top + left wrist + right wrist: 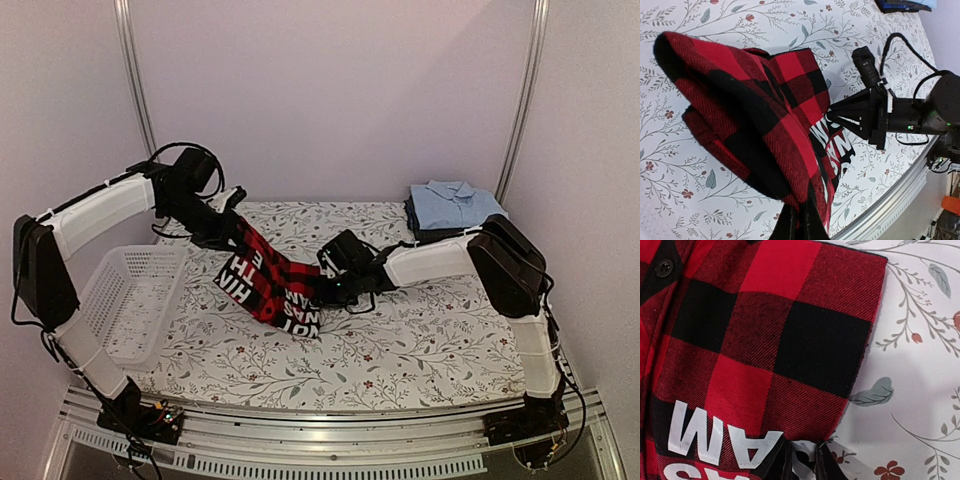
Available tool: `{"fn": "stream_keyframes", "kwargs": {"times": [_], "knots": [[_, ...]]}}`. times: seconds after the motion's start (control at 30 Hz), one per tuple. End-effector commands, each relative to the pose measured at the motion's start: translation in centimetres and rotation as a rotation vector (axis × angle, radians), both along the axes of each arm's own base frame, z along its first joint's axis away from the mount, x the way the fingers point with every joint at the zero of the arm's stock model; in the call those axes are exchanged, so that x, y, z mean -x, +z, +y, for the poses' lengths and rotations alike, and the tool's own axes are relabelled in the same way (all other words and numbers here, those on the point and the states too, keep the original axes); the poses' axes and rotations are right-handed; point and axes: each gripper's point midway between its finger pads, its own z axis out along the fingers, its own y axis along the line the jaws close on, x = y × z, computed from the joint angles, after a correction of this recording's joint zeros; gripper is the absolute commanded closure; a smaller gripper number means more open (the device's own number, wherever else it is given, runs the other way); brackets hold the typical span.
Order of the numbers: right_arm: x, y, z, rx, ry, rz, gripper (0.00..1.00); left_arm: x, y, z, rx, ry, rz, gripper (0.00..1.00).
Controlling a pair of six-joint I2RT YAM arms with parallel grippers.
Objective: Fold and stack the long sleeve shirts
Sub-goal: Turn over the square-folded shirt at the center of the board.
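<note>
The red-and-black check shirt point(275, 285) hangs over the floral table cover, bunched, with white lettering showing. My left gripper point(232, 228) is shut on its upper end and holds it up; in the left wrist view the cloth point(755, 115) spills from the jaws of that gripper point(801, 226). My right gripper point(330, 290) is at the shirt's lower right edge. In the right wrist view my right gripper point(808, 466) has its fingers close together with the hem of the shirt point(770, 340) pinched between them. Folded shirts point(452, 208) sit stacked at the back right, light blue on top, dark beneath.
A white mesh basket point(135, 300) stands at the table's left edge under the left arm. A metal rail point(330, 430) runs along the near edge. The right arm's black cables point(900, 55) loop above the table near the shirt.
</note>
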Motion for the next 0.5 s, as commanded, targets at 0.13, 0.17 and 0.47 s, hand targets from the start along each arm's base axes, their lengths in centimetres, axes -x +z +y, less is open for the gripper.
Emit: {"fn": "stream_keyframes", "kwargs": {"times": [0.13,0.17,0.47], "knots": [[0.6,-1.4,5.8,-0.151,0.051,0.062,0.84,-1.3,6.7,-1.5,0.106,-0.049,-0.108,1.00],[0.6,-1.0,6.9,-0.182,0.062,0.058,0.84,-1.5,6.9,-1.7,0.115,-0.052,-0.108,1.00],[-0.6,2.1,15.7,-0.495,0.114,0.051,0.81,-2.4,8.1,-4.2,0.209,-0.096,-0.091,1.00]]}}
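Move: The square-folded shirt hangs slanting between the hands, its left edge pinched in the left gripper. Its middle lies about 8 cm right of, 2 cm behind and 9 cm below the left hand, and some 8 cm left of, 2 cm behind and 6 cm above the right hand, which is low at its right edge. The basket is about 25 cm left of the left hand and 5 cm nearer; the stack stands roughly 35 cm right of the right hand and 20 cm farther out. The shirt's lower right edge is swept left along the table by the right hand, which travels about 13 cm level, speeding up, and tips its fingers some 20 degrees flatter towards the left, narrow gap unchanged. The left hand keeps its pinch and lifts the other edge about 8 cm, easing right and slightly forward, so the edges draw together sideways. ##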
